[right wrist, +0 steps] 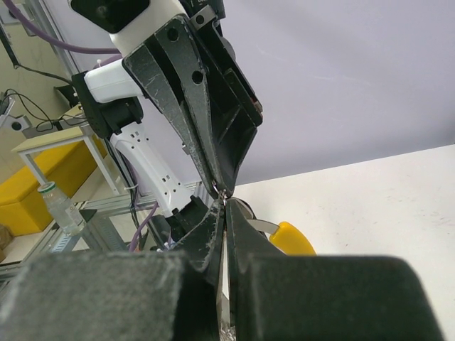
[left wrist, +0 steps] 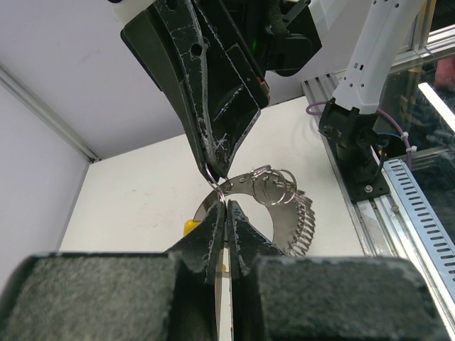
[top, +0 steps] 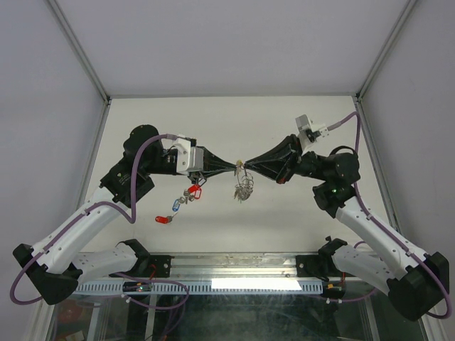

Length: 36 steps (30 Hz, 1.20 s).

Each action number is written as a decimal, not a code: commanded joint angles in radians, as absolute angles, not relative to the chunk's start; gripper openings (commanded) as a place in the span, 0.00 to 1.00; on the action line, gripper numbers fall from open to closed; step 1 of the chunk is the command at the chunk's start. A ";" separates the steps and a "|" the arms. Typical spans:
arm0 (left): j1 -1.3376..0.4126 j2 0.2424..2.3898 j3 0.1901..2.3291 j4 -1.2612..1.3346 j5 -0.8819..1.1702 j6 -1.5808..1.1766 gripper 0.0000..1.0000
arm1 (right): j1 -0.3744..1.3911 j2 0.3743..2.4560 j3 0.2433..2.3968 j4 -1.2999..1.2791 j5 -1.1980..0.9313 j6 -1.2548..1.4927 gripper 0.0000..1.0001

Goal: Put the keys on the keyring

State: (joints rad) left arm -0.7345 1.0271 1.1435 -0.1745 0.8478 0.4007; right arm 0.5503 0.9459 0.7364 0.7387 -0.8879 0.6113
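Observation:
Both grippers meet tip to tip above the middle of the table. My left gripper (top: pixel 234 167) (left wrist: pixel 226 207) is shut on the thin wire keyring (left wrist: pixel 220 190), and my right gripper (top: pixel 245 168) (right wrist: pixel 225 204) is shut on the same keyring (right wrist: pixel 225 192) from the other side. Under the pinch hangs a bunch of silver rings and metal pieces (top: pixel 244 189) (left wrist: pixel 284 202) with a yellow tag (left wrist: pixel 190 227) (right wrist: pixel 291 239). Keys lie on the table below the left gripper: one with a red tag (top: pixel 195 192), one with a blue tag (top: pixel 175 206), another with a red tag (top: pixel 162 220).
White walls and metal posts (top: pixel 78 50) enclose the table (top: pixel 234 117) on three sides. The arm bases and a metal rail (top: pixel 234 273) run along the near edge.

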 commanded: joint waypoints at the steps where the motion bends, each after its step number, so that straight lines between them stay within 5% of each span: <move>1: -0.746 1.020 1.168 -0.141 0.894 0.397 0.00 | 0.536 0.915 0.737 0.836 -0.818 0.642 0.00; 24: -0.748 1.030 1.163 -0.103 0.833 0.357 0.01 | 0.530 0.952 0.714 0.969 -0.749 0.682 0.00; 36: -0.748 0.950 1.049 0.175 0.723 0.143 0.41 | 0.531 0.927 0.667 1.064 -0.816 0.575 0.00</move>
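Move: The fingertips nearly meet, with a thin metal link of the black key running between them; its middle lies about 2 cm to the right of the left hand, level with it, and about 1 cm to the left of the right hand. From the left hand, the big keyring hangs some 5 cm below and 3 cm to the right, about 1 cm back, its yellow tag about 2 cm ahead, 2 cm right and 3 cm down, the bunch of keys roughly 9 cm down, 3 cm right and 2 cm back. The right hand keeps its closed pinch at the link and draws it about 2 cm forward and 2 cm up with a slight roll, then eases back and down by about 1 cm. The left hand, still shut on the link at first, dips under a centimetre, then opens to over a third and lifts some 3 cm clear of it, tilting a little, so that the load is left to the right fingers alone. ##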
